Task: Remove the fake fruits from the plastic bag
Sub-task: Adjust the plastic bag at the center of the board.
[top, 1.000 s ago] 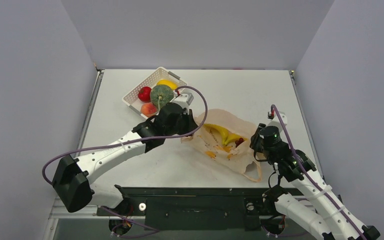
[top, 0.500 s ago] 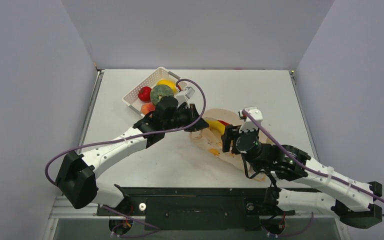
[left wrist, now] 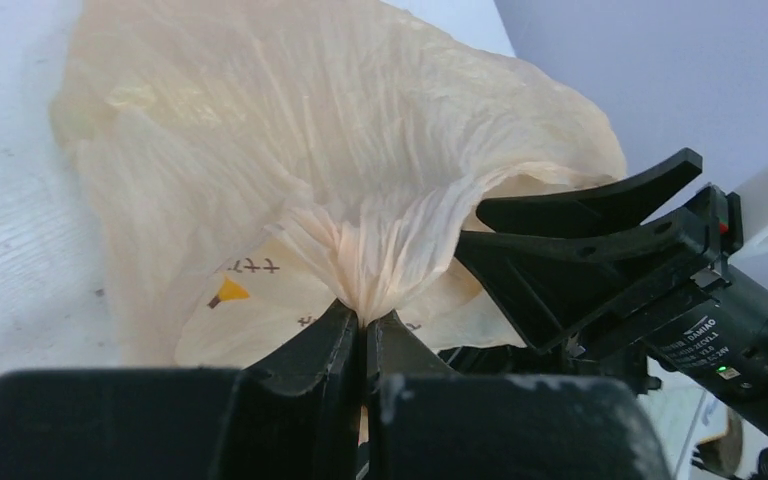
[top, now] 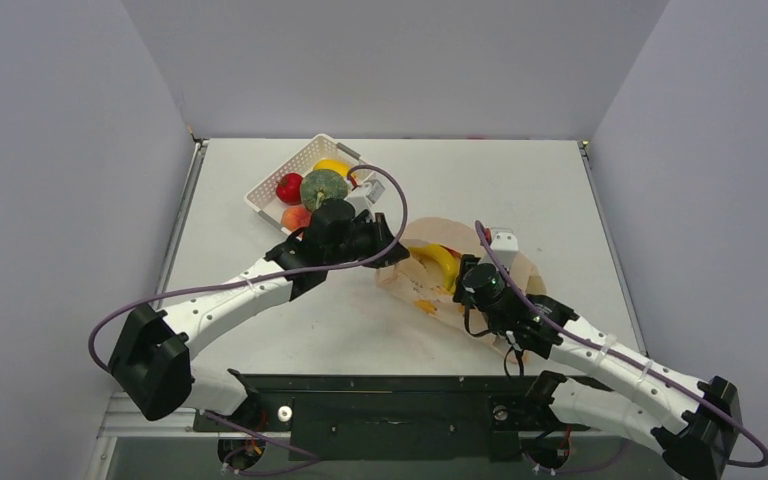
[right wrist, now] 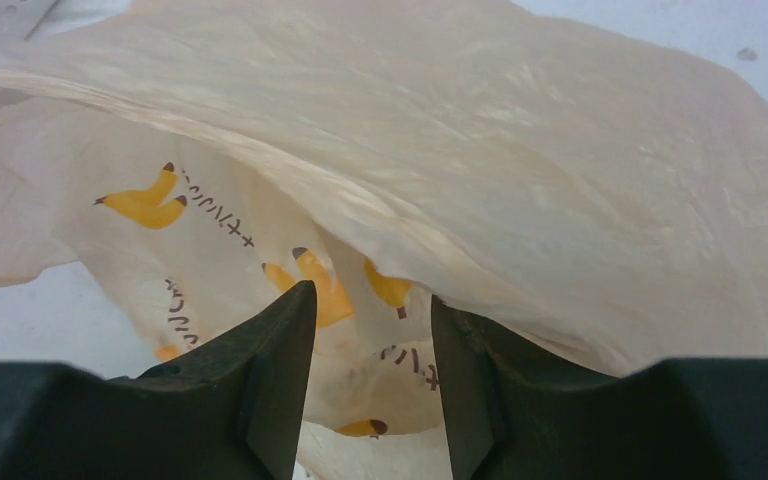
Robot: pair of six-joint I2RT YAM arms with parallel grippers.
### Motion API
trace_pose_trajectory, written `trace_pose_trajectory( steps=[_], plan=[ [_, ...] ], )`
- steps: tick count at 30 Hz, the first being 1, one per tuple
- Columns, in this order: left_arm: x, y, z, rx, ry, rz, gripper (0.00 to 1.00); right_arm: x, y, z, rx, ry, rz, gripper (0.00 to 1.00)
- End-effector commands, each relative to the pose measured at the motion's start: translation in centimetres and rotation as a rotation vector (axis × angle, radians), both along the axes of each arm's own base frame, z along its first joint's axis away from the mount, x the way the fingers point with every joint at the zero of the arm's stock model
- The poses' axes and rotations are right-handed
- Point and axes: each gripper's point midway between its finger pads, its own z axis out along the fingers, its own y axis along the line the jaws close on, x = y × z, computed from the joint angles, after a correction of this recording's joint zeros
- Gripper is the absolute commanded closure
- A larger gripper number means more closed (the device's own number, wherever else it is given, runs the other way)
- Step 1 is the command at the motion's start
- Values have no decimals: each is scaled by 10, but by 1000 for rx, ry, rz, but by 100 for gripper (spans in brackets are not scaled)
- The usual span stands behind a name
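Note:
The pale-orange plastic bag [top: 430, 292] lies mid-table, its mouth lifted on the left. My left gripper [top: 388, 247] is shut on a pinched fold of the bag's upper edge [left wrist: 365, 300]. Yellow bananas [top: 440, 259] show inside the mouth. My right gripper [top: 463, 287] sits over the bag's opening. In the right wrist view its jaws [right wrist: 368, 320] stand apart with the printed bag film [right wrist: 520, 150] just ahead and draped past the right fingertip. Other fake fruits lie in the basket: a red apple [top: 289, 187], a green melon [top: 321, 186] and a yellow fruit [top: 335, 166].
The white latticed basket [top: 315, 152] stands at the back left, right behind my left wrist, and also holds an orange-pink peach [top: 294, 215]. Grey walls close in the table on three sides. The black rail with the arm bases [top: 390, 400] runs along the near edge.
My right arm swung from the bag's right end in over its mouth, jaws opening on the way. The left gripper kept its pinch and drew the bag's edge slightly up and right.

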Motion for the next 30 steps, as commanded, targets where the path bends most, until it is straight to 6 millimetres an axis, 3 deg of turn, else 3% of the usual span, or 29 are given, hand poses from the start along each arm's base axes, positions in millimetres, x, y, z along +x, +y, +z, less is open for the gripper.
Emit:
trace_pose_trajectory(
  steps=[1, 5, 8, 11, 13, 16, 20, 23, 30],
  plan=[
    [24, 33, -14, 146, -82, 120, 100, 4, 6, -13, 146, -14, -40, 58],
    [55, 55, -39, 192, -40, 188, 100, -7, -17, -52, 165, 8, -147, 65],
    [81, 72, -69, 256, 19, 240, 100, -12, -14, -68, 219, 23, -141, 70],
    [91, 74, -79, 307, 32, 238, 100, -16, -11, -80, 213, 51, -118, 75],
    [87, 70, -78, 302, 32, 214, 94, -14, -7, -78, 190, 58, -94, 80],
    [76, 72, -61, 272, 0, 208, 63, -11, -1, -69, 195, 51, -75, 83],
    [57, 84, -48, 267, 3, 194, 43, -9, 6, -56, 204, 42, -41, 83],
    [39, 89, -36, 266, 12, 163, 39, -8, 4, -50, 192, 30, -31, 82],
    [-19, 97, 19, 84, -19, 104, 31, 1, 18, -28, 180, 60, 37, 82]
  ],
)
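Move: The bag's gathered left edge is already pinched in the left hand; the board it is let down towards lies roughly 8 cm ahead, 8 cm to the left and 20 cm below. In the bag, the banana lies about 8 cm ahead of that hand, 9 cm to its right and 18 cm below. From the right hand, the middle of the plastic bag is about 5 cm ahead, straight in line and 12 cm below, and the banana about 11 cm ahead, 6 cm left and as low. The bag's pinched left edge is taken down about 11 cm while going forward and left towards the board, then the left fingers open wide and let go; that hand rises some 10 cm, drawing back and slightly left. The half-open right hand sinks about 9 cm at the bag's mouth, easing back, its fingers narrowing, then lifts about 3 cm. ##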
